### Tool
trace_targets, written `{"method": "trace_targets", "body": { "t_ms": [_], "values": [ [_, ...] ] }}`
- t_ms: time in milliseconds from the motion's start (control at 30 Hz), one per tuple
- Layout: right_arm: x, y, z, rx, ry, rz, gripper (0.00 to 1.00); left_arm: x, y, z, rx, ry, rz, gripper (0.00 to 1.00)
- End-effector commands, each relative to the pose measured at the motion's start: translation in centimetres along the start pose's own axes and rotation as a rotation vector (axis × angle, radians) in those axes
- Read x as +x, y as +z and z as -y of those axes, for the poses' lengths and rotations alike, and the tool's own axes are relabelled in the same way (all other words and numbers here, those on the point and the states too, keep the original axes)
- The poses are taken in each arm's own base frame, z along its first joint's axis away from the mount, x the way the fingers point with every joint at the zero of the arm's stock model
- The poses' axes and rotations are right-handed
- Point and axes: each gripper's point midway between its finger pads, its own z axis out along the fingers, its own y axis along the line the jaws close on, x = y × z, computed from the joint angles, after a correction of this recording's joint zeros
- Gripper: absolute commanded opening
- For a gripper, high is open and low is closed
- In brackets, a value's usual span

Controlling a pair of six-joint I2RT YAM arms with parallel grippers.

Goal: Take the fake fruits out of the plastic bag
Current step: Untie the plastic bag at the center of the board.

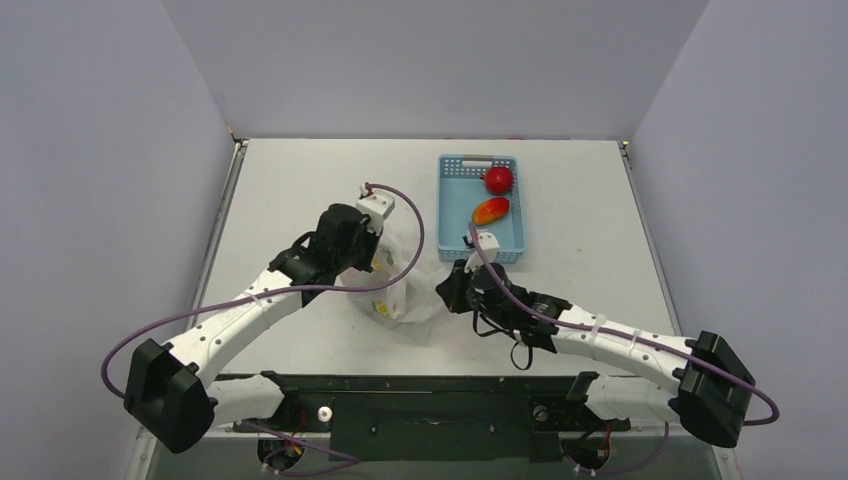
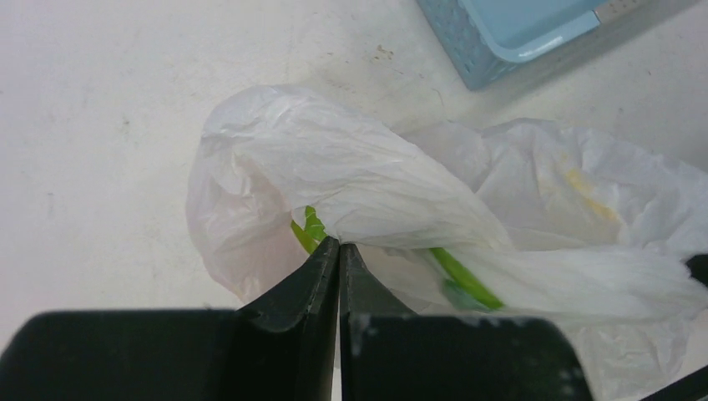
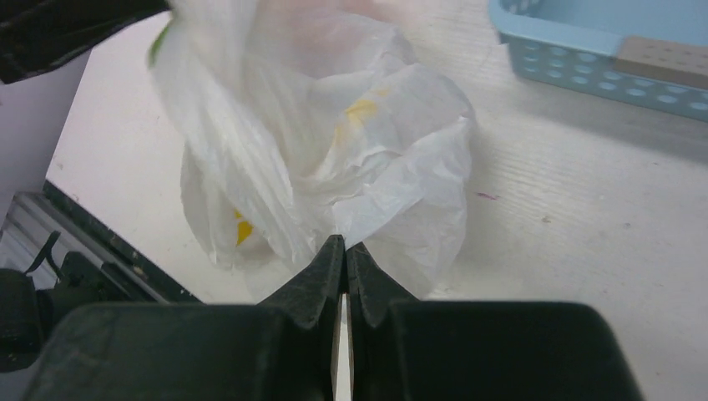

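Note:
The plastic bag [image 1: 405, 290] is thin, white and crinkly with yellow marks, and stands crumpled at the table's near middle between my two arms. My left gripper [image 1: 378, 262] is shut on the bag's upper left fold; in the left wrist view the gripper [image 2: 339, 244] pinches white film, with a green printed strip [image 2: 455, 271] beside it. My right gripper [image 1: 442, 293] is shut on the bag's right side; in the right wrist view the gripper [image 3: 345, 242] grips the film of the bag [image 3: 334, 142]. The fake fruits are in the basket; none shows through the bag.
A light blue basket [image 1: 452, 222] stands at the back right of the bag, holding a round red apple [image 1: 498, 179] and a red-orange mango [image 1: 490, 210]. Its corner shows in the left wrist view [image 2: 501, 42] and the right wrist view [image 3: 601, 71]. The table's front rail [image 1: 420, 385] lies close in front of the bag.

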Motion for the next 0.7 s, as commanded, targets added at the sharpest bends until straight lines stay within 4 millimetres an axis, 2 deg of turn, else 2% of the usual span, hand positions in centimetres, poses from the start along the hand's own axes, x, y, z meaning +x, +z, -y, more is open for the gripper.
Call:
{"method": "trace_targets", "body": {
  "t_ms": [0,100,267,300,433,533,667],
  "values": [
    [-1.0,-0.6,3.7,0.034,0.117,0.063,0.0,-3.3,-2.1,-3.3,-0.141,-0.037,0.135,0.0],
    [-0.5,-0.4,5.9,0.054,0.15,0.03,0.0,-3.8,-2.8,-3.5,-0.137,-0.029,0.164,0.0],
    [-0.2,-0.7,6.6,0.092,0.073,-0.027,0.0,-3.8,-2.8,-2.7,-0.092,-0.027,0.177,0.0],
    [-0.6,-0.8,6.4,0.095,0.061,-0.025,0.0,-3.9,-2.8,-2.6,-0.087,-0.027,0.177,0.0],
    [-2.1,-1.8,6.8,0.135,-0.027,-0.022,0.18,-3.8,-2.6,-2.2,-0.064,-0.023,0.169,0.0],
    [-3.8,-2.9,6.3,0.139,-0.115,0.015,0.4,-3.8,-2.5,-1.9,-0.047,-0.022,0.168,0.0],
    [-6.2,-4.1,2.6,0.017,-0.208,0.098,0.62,-3.9,-2.5,-1.8,-0.041,-0.023,0.169,0.0]
  ]
}}
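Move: The left hand already pinches a strip of the white bag's film. The bag's middle lies about 6 cm to its right, 4 cm back and 8 cm below. The right hand also has a bit of bag film in its shut fingertips, with the bag's middle some 11 cm to its left, level fore and aft and about 7 cm below. From that hand, the blue basket's middle is roughly 22 cm ahead, 11 cm right and 9 cm lower. Rightward and a little forward, the right hand pulls quickly away from the bag, about 6 cm, dipping some 3 cm. It then stays beside the bag while its fingers open to about half, letting go of the film, and rises back. The left hand keeps its pinch, drawing up about 3.5 cm and slightly left before holding still. ##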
